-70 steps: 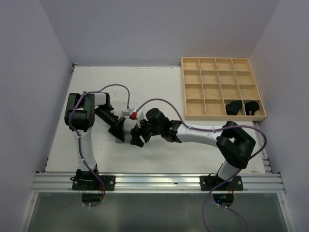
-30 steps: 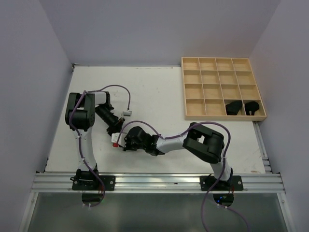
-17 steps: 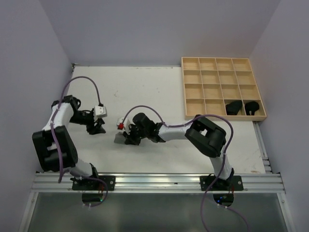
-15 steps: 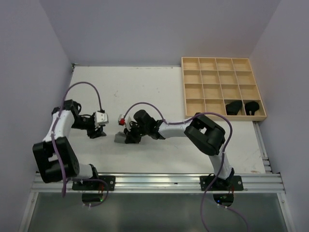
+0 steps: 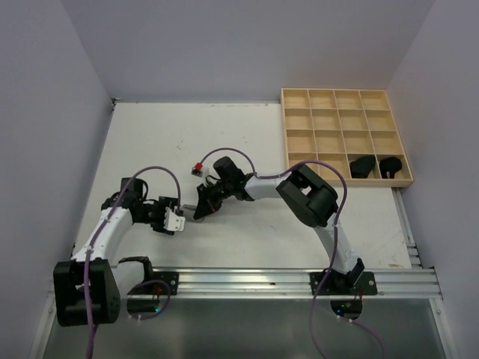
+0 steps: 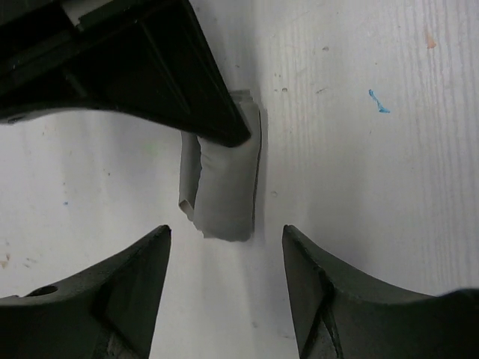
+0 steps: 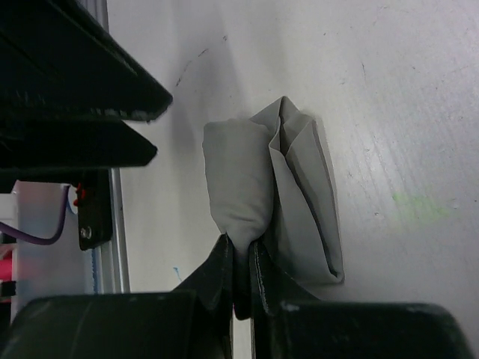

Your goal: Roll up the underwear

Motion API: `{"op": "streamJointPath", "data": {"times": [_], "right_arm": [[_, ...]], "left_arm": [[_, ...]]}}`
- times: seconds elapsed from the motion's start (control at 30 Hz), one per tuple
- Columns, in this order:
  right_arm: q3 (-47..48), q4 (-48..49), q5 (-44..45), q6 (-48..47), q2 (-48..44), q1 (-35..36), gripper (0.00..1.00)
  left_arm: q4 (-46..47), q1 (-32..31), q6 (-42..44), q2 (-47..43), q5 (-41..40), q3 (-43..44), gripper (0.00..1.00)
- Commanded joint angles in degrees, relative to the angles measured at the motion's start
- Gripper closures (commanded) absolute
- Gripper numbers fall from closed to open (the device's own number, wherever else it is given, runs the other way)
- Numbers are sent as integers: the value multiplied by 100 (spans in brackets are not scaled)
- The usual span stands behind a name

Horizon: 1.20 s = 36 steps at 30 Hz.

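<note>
A plain grey underwear lies as a loose roll on the white table, its folded layers open at one side. My right gripper is shut on the roll's near end, pinching a fold of cloth. In the left wrist view the same grey roll lies just ahead of my left gripper. That gripper is open with nothing between its fingers, and the right gripper's black finger rests on the roll's far end. From above, both grippers meet left of the table's middle.
A wooden grid tray stands at the back right. Two rolled black underwear sit in its front-row compartments. Purple cables loop over both arms. An aluminium rail runs along the near edge.
My left arm lifted and turned its gripper and now points at the roll, jaws wider. The right gripper came down and closed on the cloth.
</note>
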Motion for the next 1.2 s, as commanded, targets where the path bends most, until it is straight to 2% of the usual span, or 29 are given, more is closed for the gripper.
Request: {"op": "streamJointPath", "data": {"times": [0.0, 0.13, 0.37, 0.53, 0.67, 0.77, 0.83, 0.9, 0.93, 1.0, 1.07, 1.13, 1.17], "right_arm": [[-85, -532, -45, 379, 438, 32, 100], [-103, -410, -71, 476, 517, 5, 100], [-129, -224, -98, 678, 666, -30, 100], [-129, -23, -238, 915, 772, -109, 100], [-182, 259, -361, 1188, 860, -162, 100], [-182, 321, -414, 1267, 886, -179, 100], [-226, 382, -414, 1276, 816, -188, 100], [-348, 417, -327, 1259, 685, -214, 98], [-418, 470, -274, 1241, 440, -223, 85], [-629, 374, 24, 1066, 123, -372, 69], [-788, -38, 270, 838, -491, -504, 62], [-884, -616, 850, 390, -957, -662, 48], [-1050, -733, 1078, 267, -1516, -741, 40]], "left_arm": [[1253, -530, -437, -83, -81, -263, 35], [1764, -1014, -773, 189, -328, -316, 40], [1669, -1471, -651, 664, -600, -316, 55], [1624, -1700, -650, 761, -828, -386, 58], [2027, -1753, -923, 805, -1110, -553, 58], [2064, -1788, -1089, 1050, -1373, -510, 63], [1985, -1832, -1142, 1296, -1592, -379, 70], [1599, -1850, -1143, 1620, -1690, -212, 71], [1398, -1850, -1143, 1779, -1734, -98, 71], [572, -1850, -1038, 2383, -1717, 377, 72], [-132, -1841, -1011, 2772, -1655, 834, 73], [-396, -1841, -932, 3116, -1638, 1001, 74], [-528, -1841, -941, 3203, -1638, 1133, 75]]}}
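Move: From the open left hand, the middle of the grey underwear roll lies about 6 cm to the right, 2 cm farther out and 5 cm lower, its near end facing the fingers. The shut right fingers already hold its right-hand end, so its middle is some 2 cm to the left of that hand, level front to back and about 1 cm lower. Only bare table surrounds the roll. Rightward and down the left hand comes, about 5 cm each way, drifting slightly forward while its fingers narrow and pinch the near end of the underwear roll. The right hand meanwhile keeps its grip almost in place, rolling its wrist about 15 degrees with the upper side going forward, then opens and backs off to the right by some 3 cm, rising a little. ##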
